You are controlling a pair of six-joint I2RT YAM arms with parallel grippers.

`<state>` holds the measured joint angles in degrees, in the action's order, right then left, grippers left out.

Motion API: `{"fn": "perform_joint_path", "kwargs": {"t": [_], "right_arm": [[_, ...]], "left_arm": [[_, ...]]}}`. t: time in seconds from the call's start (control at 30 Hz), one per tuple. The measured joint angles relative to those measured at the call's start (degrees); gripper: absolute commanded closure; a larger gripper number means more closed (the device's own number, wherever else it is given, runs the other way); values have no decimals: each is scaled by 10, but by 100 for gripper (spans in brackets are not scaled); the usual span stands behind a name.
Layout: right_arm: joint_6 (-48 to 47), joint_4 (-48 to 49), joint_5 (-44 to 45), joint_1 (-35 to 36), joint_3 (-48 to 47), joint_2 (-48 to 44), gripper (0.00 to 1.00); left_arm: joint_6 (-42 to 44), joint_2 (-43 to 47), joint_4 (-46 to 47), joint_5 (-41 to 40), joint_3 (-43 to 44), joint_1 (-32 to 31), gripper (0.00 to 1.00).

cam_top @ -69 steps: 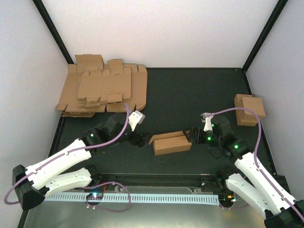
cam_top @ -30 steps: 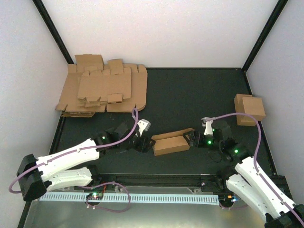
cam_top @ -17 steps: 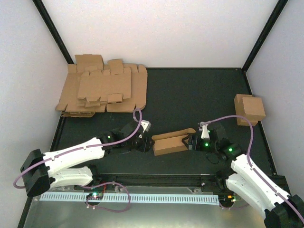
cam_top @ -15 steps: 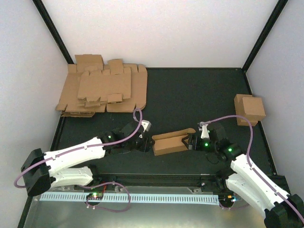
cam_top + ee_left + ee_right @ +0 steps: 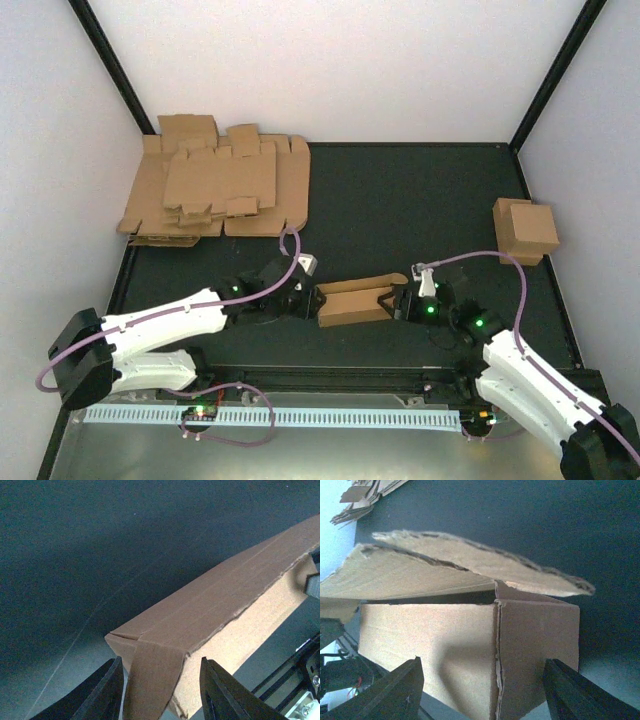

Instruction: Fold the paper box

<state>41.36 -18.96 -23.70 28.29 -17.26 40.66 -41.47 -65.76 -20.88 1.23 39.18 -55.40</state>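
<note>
The paper box (image 5: 352,303) lies lengthwise on the dark mat between my two arms, with its lid flap (image 5: 470,565) raised and ajar. My left gripper (image 5: 306,300) is at the box's left end. In the left wrist view its fingers (image 5: 107,692) press in on both sides of the folded end flap (image 5: 155,680), shut on that end of the box (image 5: 210,605). My right gripper (image 5: 400,303) is at the right end. There its jaws (image 5: 480,695) stand partly open, straddling the near corner of the box (image 5: 470,650).
A pile of flat brown cardboard blanks (image 5: 215,190) fills the back left corner and shows again in the right wrist view (image 5: 365,495). A small folded brown box (image 5: 525,230) stands by the right wall. A white perforated rail (image 5: 300,415) runs along the near edge.
Both arms have moved inward to the box's two ends. Both pairs of jaws have narrowed, the left onto the end flap. The box has shifted slightly left and its lid has lifted.
</note>
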Motion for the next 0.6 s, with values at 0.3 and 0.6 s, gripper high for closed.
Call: {"fn": "perform_joint_path", "kwargs": {"t": [0.3,0.6], "right_arm": [[45,49,2,44,10,0,33],[54,59,22,55,14,2,33]], "left_arm": [[-20,-15,14,-15,-9,12,54],[-44,16,0,-31,-15,17,24]]}}
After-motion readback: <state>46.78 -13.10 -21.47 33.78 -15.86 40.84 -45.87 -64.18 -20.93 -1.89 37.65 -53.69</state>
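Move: The open paper box stands between the hands, its long side running left-right. Its middle lies about 9 cm to the left hand's right, level fore and aft and some 3 cm below, while the lid's left end flap is right at that hand's fingers, about 1 cm right. For the right hand, whose fingers straddle the near right corner, the box's middle is some 6 cm left and 2 cm below; the raised lid is about 6 cm left and 3 cm forward. With its half-open fingers still around the near right corner, the right hand pushes the box about 2 cm to the left, then holds there. The left hand gives way left and forward by about 2 cm, first dipping a centimetre over the lid's left end flap and rising again as its fingers spread wide to either side of the flap, the wrist turning slightly counter-clockwise. ##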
